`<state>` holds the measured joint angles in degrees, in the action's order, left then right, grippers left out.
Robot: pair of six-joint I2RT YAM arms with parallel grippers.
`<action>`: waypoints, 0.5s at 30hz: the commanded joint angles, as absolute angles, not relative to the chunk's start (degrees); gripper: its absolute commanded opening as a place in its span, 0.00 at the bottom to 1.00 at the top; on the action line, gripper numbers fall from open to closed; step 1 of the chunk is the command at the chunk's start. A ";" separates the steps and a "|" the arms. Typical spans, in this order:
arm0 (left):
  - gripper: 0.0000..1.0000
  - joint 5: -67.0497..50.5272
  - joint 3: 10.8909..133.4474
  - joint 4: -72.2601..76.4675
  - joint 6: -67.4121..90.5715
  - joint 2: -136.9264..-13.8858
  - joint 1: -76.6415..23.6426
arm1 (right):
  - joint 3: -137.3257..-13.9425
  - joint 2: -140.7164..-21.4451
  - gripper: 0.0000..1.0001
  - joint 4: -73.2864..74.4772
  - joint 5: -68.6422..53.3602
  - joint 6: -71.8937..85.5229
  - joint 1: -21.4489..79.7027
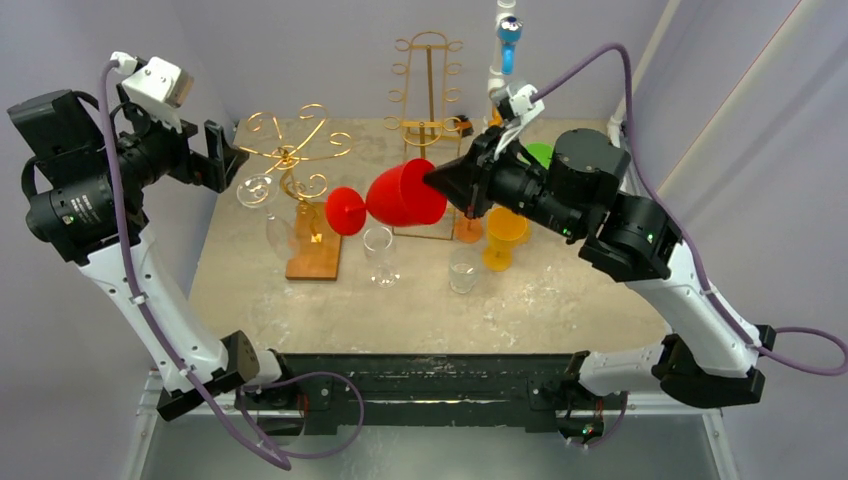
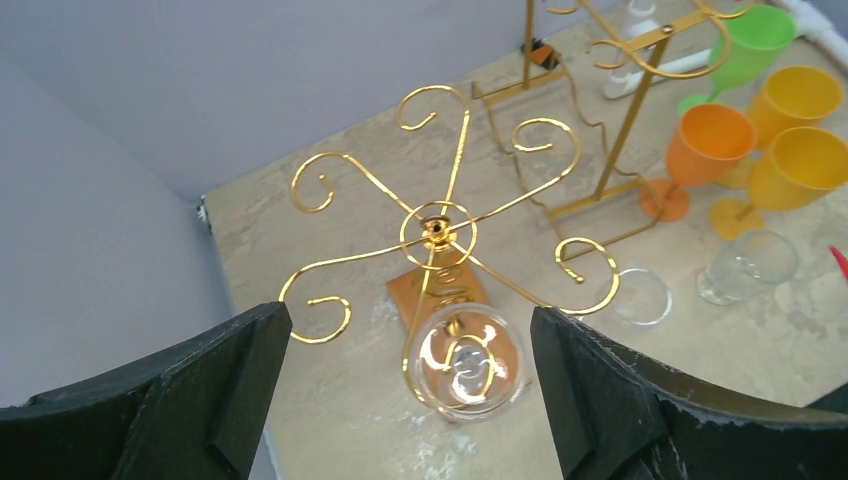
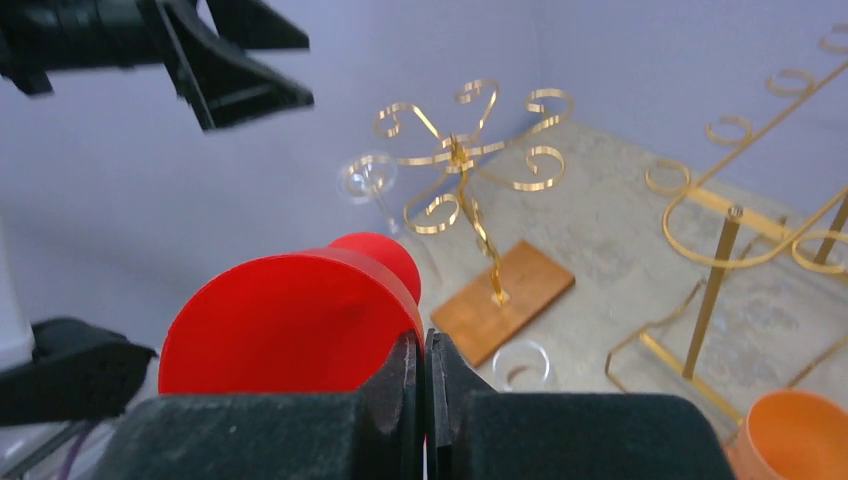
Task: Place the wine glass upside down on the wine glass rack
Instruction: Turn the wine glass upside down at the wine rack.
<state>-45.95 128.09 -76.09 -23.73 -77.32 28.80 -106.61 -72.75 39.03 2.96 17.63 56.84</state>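
Observation:
A red wine glass (image 1: pixel 405 193) lies sideways in the air over the middle of the table, foot (image 1: pixel 346 211) pointing left. My right gripper (image 1: pixel 440 185) is shut on the rim of the red glass (image 3: pixel 290 320), fingers pinched on its wall (image 3: pixel 424 350). The gold scroll-arm wine glass rack (image 1: pixel 290 155) stands on a wooden base at the left. A clear glass (image 2: pixel 465 360) hangs upside down from one arm. My left gripper (image 1: pixel 225 155) is open and empty, high beside the rack (image 2: pixel 437 228), jaws (image 2: pixel 408 315) wide, short of the hung glass.
A taller gold rack (image 1: pixel 428 90) stands at the back centre. On the table are two clear glasses (image 1: pixel 380 250) (image 1: pixel 463 268), two yellow glasses (image 1: pixel 505 235), an orange one (image 2: pixel 708 145) and a green one (image 2: pixel 755 40). Purple walls close in on both sides.

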 commanded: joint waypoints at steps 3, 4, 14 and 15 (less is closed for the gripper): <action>1.00 -61.49 125.63 -70.00 -16.11 -71.35 28.65 | -108.80 -76.70 0.00 22.69 6.35 16.42 56.84; 1.00 -62.39 124.72 -68.86 -14.69 -71.06 28.65 | -108.93 -77.38 0.00 20.36 6.25 16.48 56.86; 0.99 -68.92 115.97 -64.57 -10.57 -68.87 28.65 | -109.79 -81.79 0.00 8.11 5.42 18.27 56.87; 0.99 -68.64 115.26 -64.11 -10.55 -68.64 28.63 | -110.01 -82.04 0.00 8.09 5.39 18.28 56.85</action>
<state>-65.93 117.71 -67.88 -12.56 -68.90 28.75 -107.98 -82.65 15.68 5.21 17.54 56.84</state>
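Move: The left hand, open, has the red wine glass about 26 cm to its right, 3 cm back and about level; the gold wheel rack's hub is 13 cm ahead, 5 cm right and 14 cm down, and the clear glass hanging in it 5 cm ahead, 1 cm right, 20 cm down. From the right hand, which holds the red glass by its rim, the left gripper is some 32 cm left and 7 cm ahead, at like height; the hub is 20 cm ahead, 27 cm left. The right hand keeps its pinch on the red glass's rim and carries it foot first towards the left gripper, rising at first and then going left and forward, about 6 cm left and 5 cm each forward and up, while its wrist tilts the fingers and the glass's foot upward by a little over 10 degrees. The left hand comes to meet it with fingers wide open, going about 7 cm right and 4 cm back with a slight rise, and swings some 15 degrees clockwise while rolling its right side up, so that the fingers turn towards the foot without yet closing. ##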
